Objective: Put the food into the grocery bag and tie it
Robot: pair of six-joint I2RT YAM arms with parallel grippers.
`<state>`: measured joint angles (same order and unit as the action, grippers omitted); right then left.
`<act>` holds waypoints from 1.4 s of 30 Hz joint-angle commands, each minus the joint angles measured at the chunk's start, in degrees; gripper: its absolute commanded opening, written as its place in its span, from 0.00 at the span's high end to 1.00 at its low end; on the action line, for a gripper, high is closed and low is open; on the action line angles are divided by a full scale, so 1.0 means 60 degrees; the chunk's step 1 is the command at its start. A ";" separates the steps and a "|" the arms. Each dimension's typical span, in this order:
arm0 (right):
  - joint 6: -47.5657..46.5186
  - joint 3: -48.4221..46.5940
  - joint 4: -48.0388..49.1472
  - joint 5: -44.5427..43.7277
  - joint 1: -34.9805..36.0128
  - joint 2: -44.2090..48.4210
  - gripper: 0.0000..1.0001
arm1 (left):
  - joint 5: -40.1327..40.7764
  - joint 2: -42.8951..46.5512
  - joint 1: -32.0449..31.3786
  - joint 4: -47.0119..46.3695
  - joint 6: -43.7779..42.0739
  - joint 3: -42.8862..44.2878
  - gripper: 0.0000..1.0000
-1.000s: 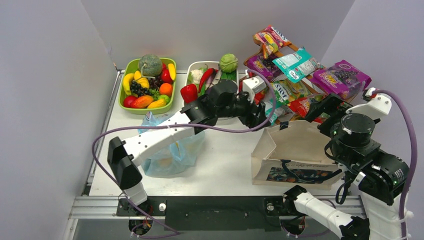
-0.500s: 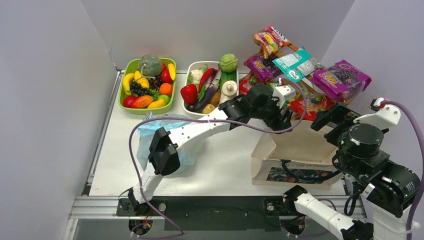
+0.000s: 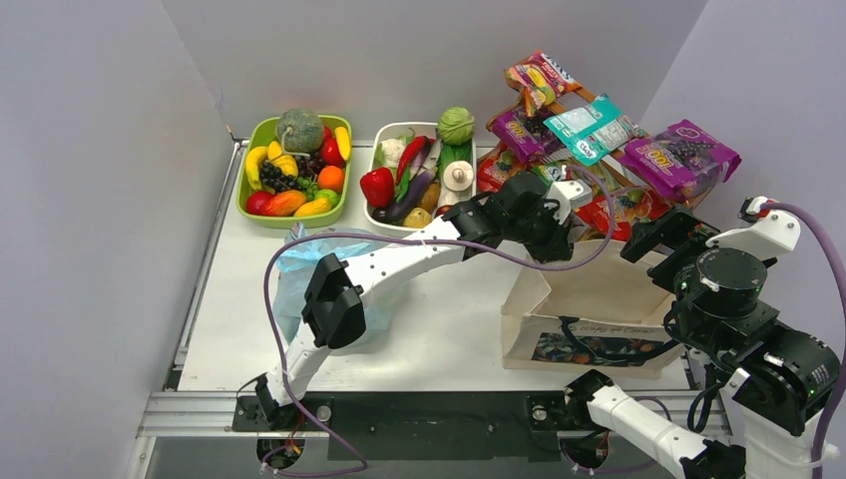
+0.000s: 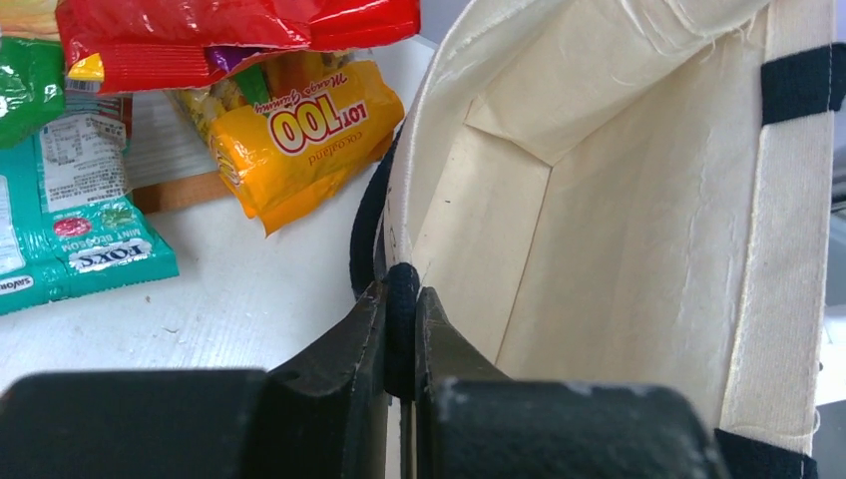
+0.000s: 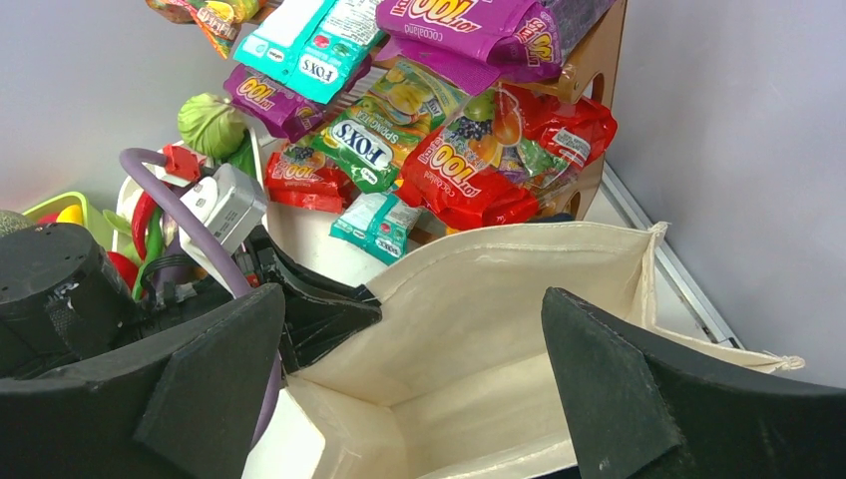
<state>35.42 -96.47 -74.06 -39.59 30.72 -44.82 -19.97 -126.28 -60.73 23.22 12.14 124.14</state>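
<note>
The light-blue grocery bag (image 3: 292, 264) sits crumpled at the table's left, partly behind my left arm. Toy fruit fills a green tray (image 3: 246, 205), and vegetables a white tray (image 3: 377, 140). Snack packets (image 3: 599, 130) are piled on a rack at the back right; a yellow packet (image 4: 299, 135) and a red one (image 5: 499, 160) lie close. My left gripper (image 3: 562, 237) (image 4: 402, 287) is shut on the dark strap (image 4: 402, 309) at the rim of a beige canvas tote (image 3: 599, 289). My right gripper (image 3: 666, 236) (image 5: 414, 299) hangs open over the tote's mouth, holding nothing.
The canvas tote (image 4: 619, 200) (image 5: 519, 289) stands open at the front right, its inside bare. The left arm's purple cable (image 3: 299, 239) loops over the table's middle. Grey walls close in on the left, back and right.
My left arm moved a little right and down to the tote's rim and shut on its strap. The right arm shifted slightly right and stayed open.
</note>
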 commanded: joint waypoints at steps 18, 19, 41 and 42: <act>0.0347 0.0258 0.0395 -0.0159 -0.0058 -0.0091 0.03 | 0.4387 0.5675 -0.0185 -0.0886 0.2605 -0.5641 1.00; 0.0373 0.0334 0.0437 -0.0104 -0.0064 -0.0108 0.03 | 0.4663 0.5883 -0.0153 -0.0902 0.2737 -0.6153 1.00; 0.0270 0.1322 0.1263 -0.0783 -0.0079 -0.0625 0.00 | 0.9282 1.0413 0.0203 -0.1101 0.6947 -1.0925 0.66; 0.0289 0.1361 0.1337 -0.0784 -0.0080 -0.0577 0.00 | 0.9154 1.0474 0.0204 -0.1142 0.6503 -1.0887 0.52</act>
<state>37.15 -88.95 -69.47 -42.70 30.72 -49.19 33.93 -66.52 -59.55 19.86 54.54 57.82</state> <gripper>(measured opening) 0.999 0.300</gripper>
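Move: The tote bag's far rim, with its navy handle, is already pinched in the left hand, the bag's middle about 8 cm back, 9 cm right and 12 cm below. The clear table spot it goes to is some 19 cm left, 2 cm ahead, 23 cm down. The blue plastic bag lies 45 cm left, level, 17 cm down; the white basket 25 cm ahead, 28 cm left, 18 cm down. From the right hand that spot is roughly 9 cm ahead, 30 cm left, 40 cm down. The tote, kept pinched by its rim handle, is dragged to the left towards the blue plastic bag: after a small pull back of about 3 cm the left hand sweeps some 29 cm left, coming forward again and turning nearly 70 degrees counter-clockwise, then starts opening its fingers. The empty right hand, wide open, eases forward and down about 5 cm towards the snack packets. ##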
